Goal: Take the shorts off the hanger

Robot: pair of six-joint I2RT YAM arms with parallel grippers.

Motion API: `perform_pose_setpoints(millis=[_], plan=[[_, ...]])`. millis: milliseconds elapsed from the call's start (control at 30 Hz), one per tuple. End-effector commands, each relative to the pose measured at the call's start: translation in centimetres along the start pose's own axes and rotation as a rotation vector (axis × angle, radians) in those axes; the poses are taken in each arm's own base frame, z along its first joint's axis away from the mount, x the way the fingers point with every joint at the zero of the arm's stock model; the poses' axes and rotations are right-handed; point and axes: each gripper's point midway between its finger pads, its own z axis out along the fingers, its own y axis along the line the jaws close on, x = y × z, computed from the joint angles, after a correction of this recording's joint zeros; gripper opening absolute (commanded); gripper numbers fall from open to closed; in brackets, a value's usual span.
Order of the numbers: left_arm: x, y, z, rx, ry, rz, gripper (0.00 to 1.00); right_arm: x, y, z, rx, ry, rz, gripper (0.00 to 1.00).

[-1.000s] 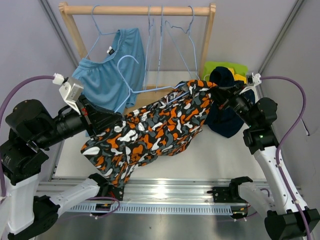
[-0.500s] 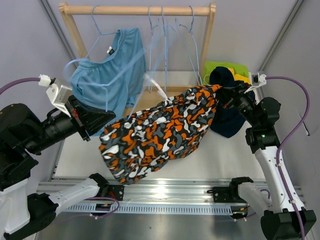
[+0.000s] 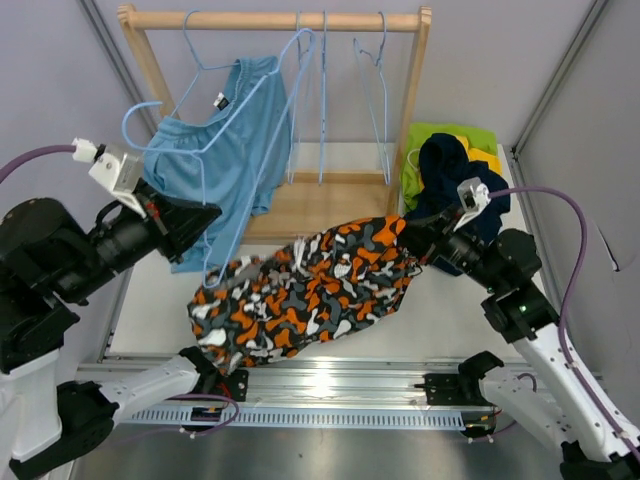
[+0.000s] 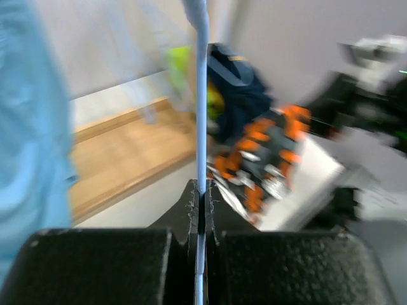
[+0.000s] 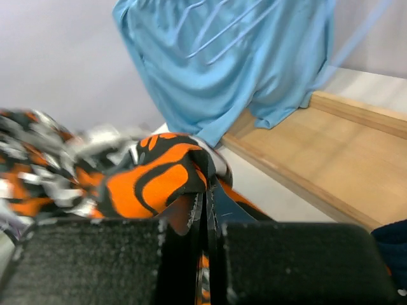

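My left gripper (image 3: 211,213) is shut on the wire of a light blue hanger (image 3: 250,110), which is bare and lifted in front of the rack; the wire runs up between the closed fingers in the left wrist view (image 4: 201,95). My right gripper (image 3: 413,239) is shut on one end of the camouflage shorts (image 3: 310,290), which trail down to the left over the table, off the hanger. The right wrist view shows the orange-black fabric (image 5: 152,178) pinched in the jaws. The light blue shorts (image 3: 225,150) hang on a hanger on the rack. Navy (image 3: 445,160), lime green (image 3: 430,133) and yellow (image 3: 482,155) shorts lie piled at the back right.
The wooden rack rail (image 3: 270,18) carries three empty blue hangers (image 3: 322,100) (image 3: 378,90). Its wooden base board (image 3: 320,200) lies behind the camouflage shorts. A metal rail (image 3: 330,385) runs along the near table edge.
The hanger has slipped out of the camouflage shorts. My left gripper has moved the hanger slightly back. My right gripper has pulled the shorts down toward the near side, and they now sag onto the table.
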Motion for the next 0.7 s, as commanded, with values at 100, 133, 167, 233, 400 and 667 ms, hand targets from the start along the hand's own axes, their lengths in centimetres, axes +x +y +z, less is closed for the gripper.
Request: perform_pose_setpoints(millis=[100, 133, 167, 233, 400, 667], plan=[[3.0, 9.7, 1.2, -0.530, 0.139, 0.053, 0.00, -5.0, 2.2, -3.1, 0.092, -0.087, -0.155, 0.00], [3.0, 9.8, 0.6, -0.537, 0.129, 0.048, 0.00, -6.1, 2.4, -3.6, 0.103, -0.110, -0.181, 0.00], [3.9, 9.8, 0.7, -0.533, 0.148, 0.042, 0.00, -6.8, 2.2, -3.8, 0.129, -0.117, -0.192, 0.00], [4.0, 9.3, -0.1, -0.509, 0.126, 0.024, 0.00, -10.3, 1.9, -3.8, 0.200, -0.175, -0.237, 0.00], [7.4, 8.7, -0.3, -0.461, 0.198, -0.008, 0.00, -19.8, 1.1, -2.0, 0.365, -0.295, -0.350, 0.00], [9.8, 7.8, -1.1, -0.400, 0.213, -0.046, 0.00, -32.7, -8.2, 2.5, 0.584, -0.470, -0.408, 0.00]])
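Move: The right hand holds the camouflage shorts. The basket with the pile of shorts lies roughly 27 cm ahead, 20 cm to its right and 29 cm below, while the rack's right post is some 19 cm ahead, 3 cm right, slightly lower. From the left hand, gripping the empty hanger, the rail's middle is about 28 cm ahead, 8 cm right and 5 cm higher; the blue shorts hang 27 cm ahead, 5 cm left, 20 cm below. Still pinching the camouflage shorts, the right hand eases back a little, then sweeps up about 25 cm, with some 10 cm forward and 10 cm right, high towards the basket's side, turning clockwise and tipping its fingers upward. The left hand keeps its hanger, swings forward and left, then sinks about 11 cm while easing back, turned some 20 degrees counter-clockwise. ##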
